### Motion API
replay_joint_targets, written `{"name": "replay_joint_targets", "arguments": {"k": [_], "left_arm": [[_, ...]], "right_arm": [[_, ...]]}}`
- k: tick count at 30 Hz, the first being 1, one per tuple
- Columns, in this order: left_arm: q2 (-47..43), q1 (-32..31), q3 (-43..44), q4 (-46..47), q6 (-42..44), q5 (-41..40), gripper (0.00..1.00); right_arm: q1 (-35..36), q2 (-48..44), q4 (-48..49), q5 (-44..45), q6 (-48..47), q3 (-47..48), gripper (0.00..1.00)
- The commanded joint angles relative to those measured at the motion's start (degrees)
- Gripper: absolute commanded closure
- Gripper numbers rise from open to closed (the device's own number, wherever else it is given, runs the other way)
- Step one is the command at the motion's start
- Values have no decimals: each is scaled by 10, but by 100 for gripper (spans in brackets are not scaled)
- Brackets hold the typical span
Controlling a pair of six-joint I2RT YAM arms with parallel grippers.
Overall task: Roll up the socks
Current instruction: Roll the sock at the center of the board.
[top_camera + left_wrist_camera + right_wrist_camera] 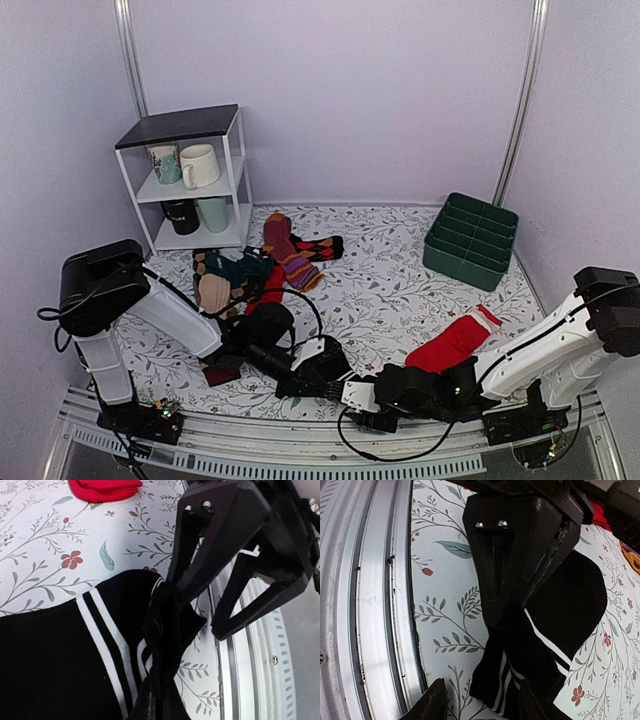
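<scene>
The socks (pixel 50 655), black with thin white stripes across the cuff, lie flat on the flowered cloth close to the near edge (pixel 268 326). My left gripper (pixel 159 690) is shut on the bunched cuff, which twists up from its fingers. It shows from the other side in the right wrist view as the left gripper (pixel 497 617), clamped on the socks (pixel 570 600). My right gripper (pixel 485 705) is open, one finger on each side of the striped cuff end. In the left wrist view the right gripper (pixel 197 610) has one finger against the cuff. Both meet at the front, left gripper (pixel 318 372) and right gripper (pixel 354 390).
A red sock (pixel 455 340) lies right of the grippers. A pile of other socks (pixel 235 275) and a purple-and-orange striped sock (pixel 290 255) sit behind. A white shelf with mugs (pixel 190 180) stands back left, a green bin (pixel 470 240) back right. The metal rail (pixel 375 605) runs right beside the cuff.
</scene>
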Motion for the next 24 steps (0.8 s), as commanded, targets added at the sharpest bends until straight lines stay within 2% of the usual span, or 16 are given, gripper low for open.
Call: {"name": "replay_joint_targets", "arguments": {"k": [1, 7, 11, 15, 21, 24], "left_arm": [[32, 0, -21, -74, 3, -18, 100], [34, 1, -19, -74, 6, -16, 100], [35, 0, -19, -76, 8, -15, 100], [38, 0, -18, -75, 9, -13, 100], [39, 0, -17, -76, 12, -13, 100], [37, 0, -19, -71, 12, -11, 100]], "right_arm": [[-6, 11, -1, 27, 3, 9, 50], [-18, 8, 4, 17, -11, 6, 50], [-21, 16, -3, -10, 0, 6, 61], [-21, 20, -18, -27, 27, 2, 64], [-32, 20, -62, -58, 72, 2, 80], [-42, 19, -72, -64, 115, 0, 83]]}}
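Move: The black sock's loose cuff corner lies almost between the right hand's half-open fingers, about 1 cm ahead, 1 cm left and 1 cm below. From the right hand, the sock's foot is some 8 cm ahead, 4 cm left and 3 cm lower, and the red sock about 12 cm ahead and 18 cm right, equally low. From the left hand, already pinching the cuff, that corner is roughly 2 cm back, 2 cm right and level. Right hand noses forward, then back and down about 1 cm, fingers closing on the cuff left still pinches. ##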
